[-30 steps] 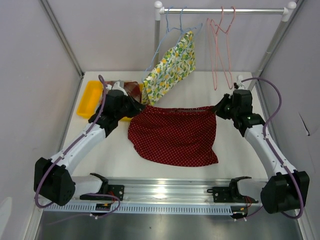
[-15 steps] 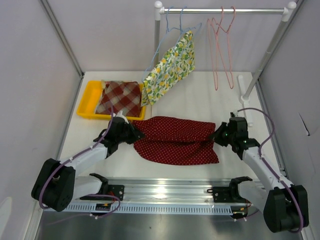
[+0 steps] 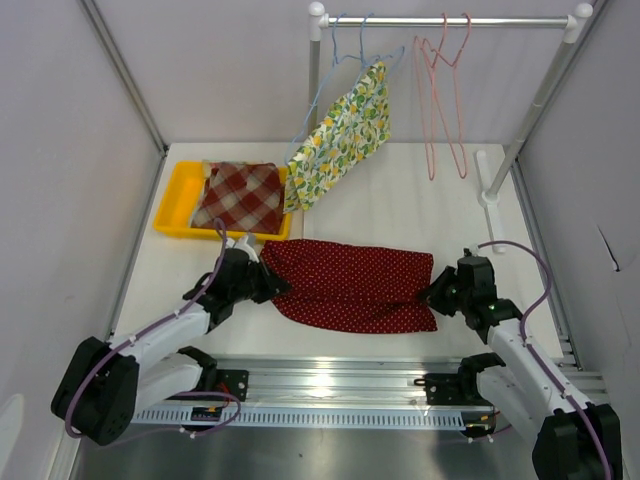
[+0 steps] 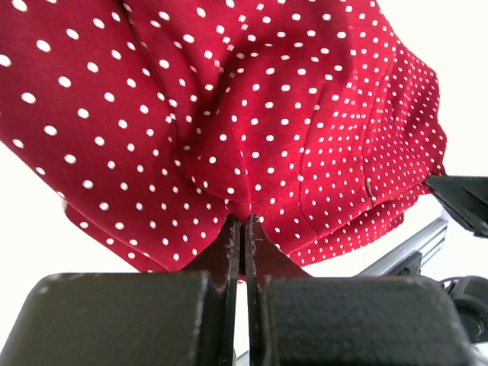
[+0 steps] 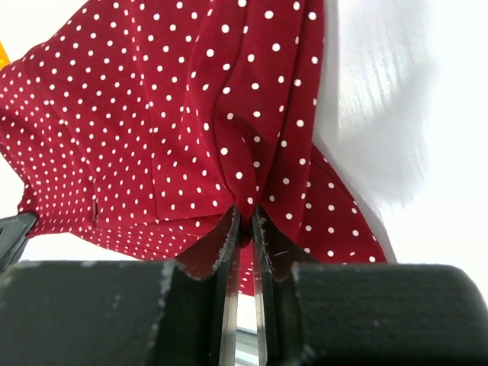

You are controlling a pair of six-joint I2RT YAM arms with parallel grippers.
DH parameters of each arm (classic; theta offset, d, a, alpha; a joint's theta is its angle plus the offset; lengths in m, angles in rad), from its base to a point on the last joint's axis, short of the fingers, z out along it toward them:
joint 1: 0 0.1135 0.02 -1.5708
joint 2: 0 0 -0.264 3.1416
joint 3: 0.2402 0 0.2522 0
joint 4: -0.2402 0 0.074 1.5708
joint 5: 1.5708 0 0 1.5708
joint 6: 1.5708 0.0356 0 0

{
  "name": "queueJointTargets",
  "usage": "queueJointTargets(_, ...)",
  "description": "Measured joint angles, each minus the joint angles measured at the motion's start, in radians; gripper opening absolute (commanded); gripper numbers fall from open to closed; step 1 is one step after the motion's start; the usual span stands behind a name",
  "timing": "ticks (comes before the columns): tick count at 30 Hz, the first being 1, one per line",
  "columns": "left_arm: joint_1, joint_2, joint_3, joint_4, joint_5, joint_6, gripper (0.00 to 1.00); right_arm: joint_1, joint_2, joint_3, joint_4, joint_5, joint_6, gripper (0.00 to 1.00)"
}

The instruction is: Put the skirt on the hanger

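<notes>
The red white-dotted skirt lies spread across the table's near half, stretched sideways between both grippers. My left gripper is shut on its left end; the left wrist view shows the tips pressed together on a fold of the skirt. My right gripper pinches the right end; in the right wrist view its jaws stand a sliver apart with the skirt bunched between the tips. Two bare pink hangers hang on the rail at the back.
A blue hanger carries a lemon-print garment at the rail's left end. A yellow tray at the back left holds a red plaid cloth. The rack's white foot lies on the table at the right.
Both arms have drawn back toward the near edge and come down, laying the skirt flat on the table and uncovering the yellow tray. The right jaws have eased slightly.
</notes>
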Motion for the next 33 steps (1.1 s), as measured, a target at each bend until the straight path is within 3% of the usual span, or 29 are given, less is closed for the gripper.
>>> queueJointTargets(1,-0.004,-0.010,0.000,-0.010,0.000,0.002,0.01,0.000,0.000,0.000,-0.006,0.002,0.002,0.24)
queueJointTargets(4,-0.017,-0.030,0.000,-0.038,-0.002,0.016,0.02,0.000,-0.010,0.000,-0.027,0.008,0.007,0.35)
queueJointTargets(5,-0.023,-0.031,0.000,-0.047,-0.005,0.018,0.06,0.000,-0.020,0.000,-0.035,0.012,0.009,0.40)
queueJointTargets(6,-0.029,-0.032,0.000,-0.057,-0.008,0.023,0.11,0.000,-0.035,0.000,-0.045,0.016,0.011,0.51)
queueJointTargets(7,-0.037,-0.034,0.000,-0.068,-0.009,0.027,0.21,0.000,-0.047,0.000,-0.052,0.019,0.014,0.56)
queueJointTargets(8,-0.046,-0.040,0.000,-0.081,-0.011,0.034,0.40,0.000,-0.062,0.001,-0.063,0.024,0.014,0.60)
queueJointTargets(11,-0.069,-0.082,0.012,-0.152,-0.031,0.058,0.60,0.000,-0.097,0.020,-0.102,0.032,0.010,0.67)
queueJointTargets(13,-0.075,-0.128,0.051,-0.221,-0.048,0.074,0.64,-0.002,-0.111,0.050,-0.131,0.037,0.009,0.67)
queueJointTargets(24,-0.078,-0.311,0.476,-0.447,-0.132,0.216,0.64,-0.018,-0.111,0.202,-0.183,0.045,-0.013,0.65)
queueJointTargets(33,-0.215,-0.017,1.176,-0.394,-0.184,0.415,0.65,-0.018,-0.090,0.275,-0.202,0.046,-0.050,0.65)
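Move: Both hands still have the red polka-dot skirt between their fingertips, low over the table. Its middle lies about 16 cm to the left hand's right, level with it; from the right hand, some 19 cm to the left and 2 cm ahead. From the left hand, the yellow bin is about 24 cm ahead and 16 cm left. The lemon skirt hangs about 24 cm ahead, 13 cm right and 28 cm up, an empty blue hanger beside it. Both hands let go of the red skirt's edges on the table, the left drawing back 2-3 cm as its fingers spread. The left hand then shoots up about 44 cm from its start, gathering speed, while its wrist tips the fingers up some 55 degrees to point towards the rail and hangers. The right hand opens too and backs off more slowly, rising about 10 cm. ##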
